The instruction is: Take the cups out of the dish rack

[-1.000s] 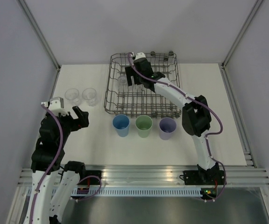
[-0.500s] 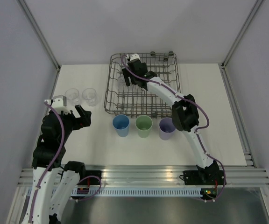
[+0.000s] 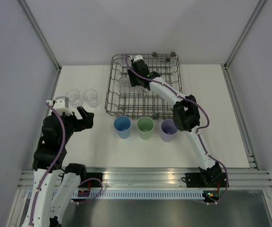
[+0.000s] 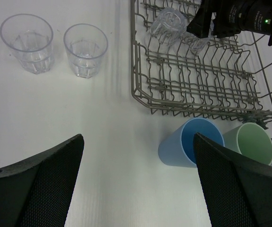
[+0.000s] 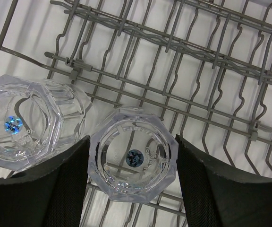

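Observation:
The grey wire dish rack stands at the back of the table. My right gripper reaches down into its far left part, and its fingers press both sides of an upside-down clear glass. A second upside-down clear glass sits just left of it. Two clear glasses stand upright on the table left of the rack. In front of the rack stand a blue cup, a green cup and a lilac cup. My left gripper hangs open and holds nothing, left of the blue cup.
The rack's tines stand in rows close around the two glasses. The right arm stretches across the rack. The table's left wall frame runs just beyond the two upright glasses.
The right gripper has shifted left inside the rack and lowered, and its fingers have closed in on the clear glass. The left arm has barely moved.

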`<state>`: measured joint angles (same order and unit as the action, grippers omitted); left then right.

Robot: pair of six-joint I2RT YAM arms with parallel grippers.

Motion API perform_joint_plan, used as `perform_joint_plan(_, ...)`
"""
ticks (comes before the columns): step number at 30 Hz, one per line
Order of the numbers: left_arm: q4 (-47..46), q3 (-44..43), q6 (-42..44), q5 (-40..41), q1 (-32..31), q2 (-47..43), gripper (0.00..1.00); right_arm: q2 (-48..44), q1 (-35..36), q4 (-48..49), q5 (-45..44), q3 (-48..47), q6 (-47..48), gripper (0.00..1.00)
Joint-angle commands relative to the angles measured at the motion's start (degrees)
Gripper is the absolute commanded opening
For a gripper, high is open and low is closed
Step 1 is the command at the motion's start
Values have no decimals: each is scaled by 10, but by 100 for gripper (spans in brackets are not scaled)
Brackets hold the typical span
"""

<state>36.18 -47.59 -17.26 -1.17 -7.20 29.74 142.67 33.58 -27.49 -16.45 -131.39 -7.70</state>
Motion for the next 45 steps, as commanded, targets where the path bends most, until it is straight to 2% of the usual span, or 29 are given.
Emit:
perform_joint_plan(1,-26,1,7,-15,-1,3,100,-14,-4,-7,-14,-22,8,53)
perform_joint_plan(3,-26,2,7,-14,-1,2,100,-28,-3,-5,-16,-12,8,49)
perform_joint_plan(14,-32,1,1,-33,-1,3,100,-129,3,1,-28,39,14,47)
perform_joint_plan(19,-42,-14,-18,-84,-1,18,100,-194,3,-9,-15,68,2,46)
perform_joint_plan(26,-99,-64,-79,-210,-1,59,100,-352,3,49,47,238,-41,40)
perform_joint_plan(29,-174,-55,-138,-299,-1,80,100,-425,3,81,99,306,-61,39)
perform_joint_plan(30,-202,-50,-180,-343,-1,87,100,-461,3,103,118,326,-75,39)
perform_joint_plan(32,-283,-30,-229,-382,-3,100,100,-496,3,128,156,384,-88,37)
perform_joint_plan(36,-362,-9,-340,-379,-13,105,100,-588,3,203,227,469,-127,36)
perform_joint_plan(41,-544,49,-477,-380,-37,110,100,-670,3,314,323,574,-208,34)
perform_joint_plan(42,-550,54,-507,-362,-44,112,100,-692,4,346,344,584,-218,34)
perform_joint_plan(45,-570,67,-524,-320,-82,116,100,-720,3,399,382,618,-257,33)
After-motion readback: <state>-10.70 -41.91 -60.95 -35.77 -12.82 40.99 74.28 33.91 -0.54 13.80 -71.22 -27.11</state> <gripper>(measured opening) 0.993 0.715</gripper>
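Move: The right gripper grips a clear cup in the rack; the open left gripper, where it is to go, lies some 33 cm back, 22 cm to its left and 16 cm higher. The last clear cup stands about 7 cm left and 1 cm ahead, the green cup 26 cm back and 4 cm right. From the left gripper, the gripped cup lies roughly 33 cm ahead, 22 cm right and 16 cm below; the blue cup 6 cm ahead, 16 cm right. Lift the clear cup up out of the rack with the right gripper, keeping the grip, then draw it back and up towards the left gripper, about 25 cm each way, rolling the hand's left side up some 45 degrees and turning counter-clockwise. Once the lift is under way, swing the open left gripper right and up to meet it, rolling its right side up and turning clockwise. ##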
